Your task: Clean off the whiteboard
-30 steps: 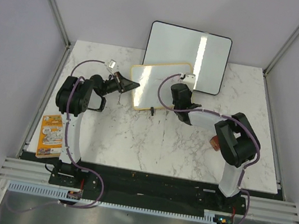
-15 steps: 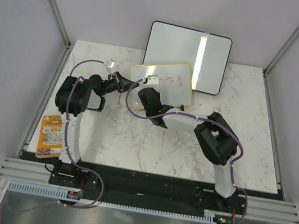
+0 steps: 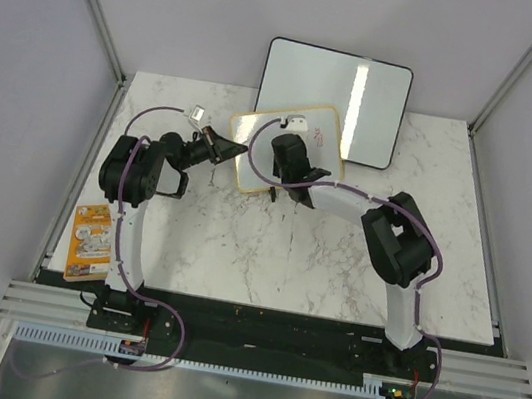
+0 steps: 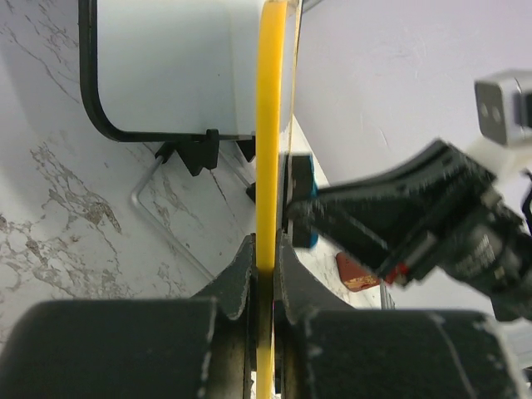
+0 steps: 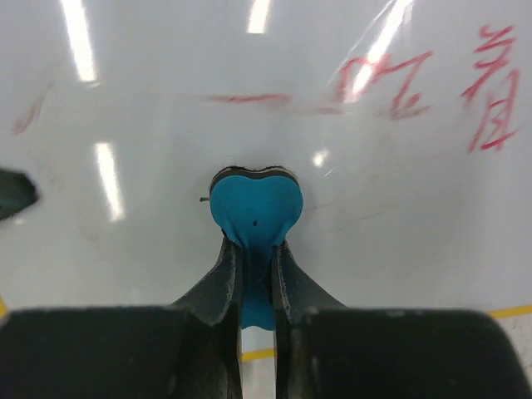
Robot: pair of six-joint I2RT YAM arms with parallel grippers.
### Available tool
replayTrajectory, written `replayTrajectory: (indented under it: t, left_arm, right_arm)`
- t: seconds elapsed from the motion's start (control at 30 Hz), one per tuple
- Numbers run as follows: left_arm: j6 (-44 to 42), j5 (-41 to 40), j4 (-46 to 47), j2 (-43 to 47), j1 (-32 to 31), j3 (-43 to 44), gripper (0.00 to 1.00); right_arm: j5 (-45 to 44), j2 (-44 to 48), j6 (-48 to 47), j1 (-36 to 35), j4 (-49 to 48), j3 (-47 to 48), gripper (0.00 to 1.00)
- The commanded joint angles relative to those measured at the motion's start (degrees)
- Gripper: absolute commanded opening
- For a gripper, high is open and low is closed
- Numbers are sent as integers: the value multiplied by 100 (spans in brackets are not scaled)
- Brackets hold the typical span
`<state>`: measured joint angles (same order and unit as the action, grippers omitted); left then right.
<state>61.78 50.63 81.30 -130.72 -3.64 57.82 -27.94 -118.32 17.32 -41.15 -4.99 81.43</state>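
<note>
The whiteboard point(image 3: 257, 148), small with a pale yellow frame, stands tilted at the back middle of the marble table. My left gripper point(image 3: 232, 148) is shut on its left edge; in the left wrist view the yellow frame point(image 4: 266, 125) runs between the closed jaws of the left gripper point(image 4: 264, 249). My right gripper point(image 3: 287, 150) is shut on a blue eraser point(image 5: 253, 208), which presses flat against the board's face point(image 5: 166, 125). Red handwritten marks point(image 5: 382, 83) remain above and to the right of the eraser, with more red marks point(image 5: 495, 91) at the far right.
A larger black-framed white board point(image 3: 334, 89) leans against the back wall just behind the small one, its corner point(image 4: 166, 66) close to the left gripper. An orange packet point(image 3: 89, 242) lies at the table's left edge. A small red object point(image 4: 357, 274) lies on the table.
The right gripper with the eraser swept from the board's right side to its left, then back to the middle. The board's tilt shifted slightly. The left gripper kept its hold.
</note>
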Motion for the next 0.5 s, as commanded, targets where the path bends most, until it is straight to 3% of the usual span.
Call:
replayTrajectory:
  t: [0.0, 0.17, 0.47]
  left_arm:
    - [-149, 782, 1398, -174, -84, -105, 2]
    - [-149, 799, 1398, -174, -84, -105, 2]
    - [-140, 860, 1398, -191, -93, -52, 2]
  right_arm:
    - [-387, -77, 26, 1196, 271, -100, 0]
    - [-142, 169, 78, 1837, 209, -268, 0]
    - [825, 37, -378, 1953, 157, 250, 0]
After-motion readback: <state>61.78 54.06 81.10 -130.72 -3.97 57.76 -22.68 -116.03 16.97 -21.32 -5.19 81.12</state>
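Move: The right hand holds the blue eraser against the small whiteboard's face; that board's right edge lies about 16 cm to the right and 7 cm ahead, some 2 cm higher. The remaining red writing is about 10 cm right and 5 cm ahead, and the large whiteboard's middle some 12 cm right and 15 cm ahead. From the left hand, still gripping the left edge, the right edge is about 23 cm right and 7 cm ahead. The right hand sweeps the eraser about 16 cm right and 8 cm forward across the board to its right edge. ##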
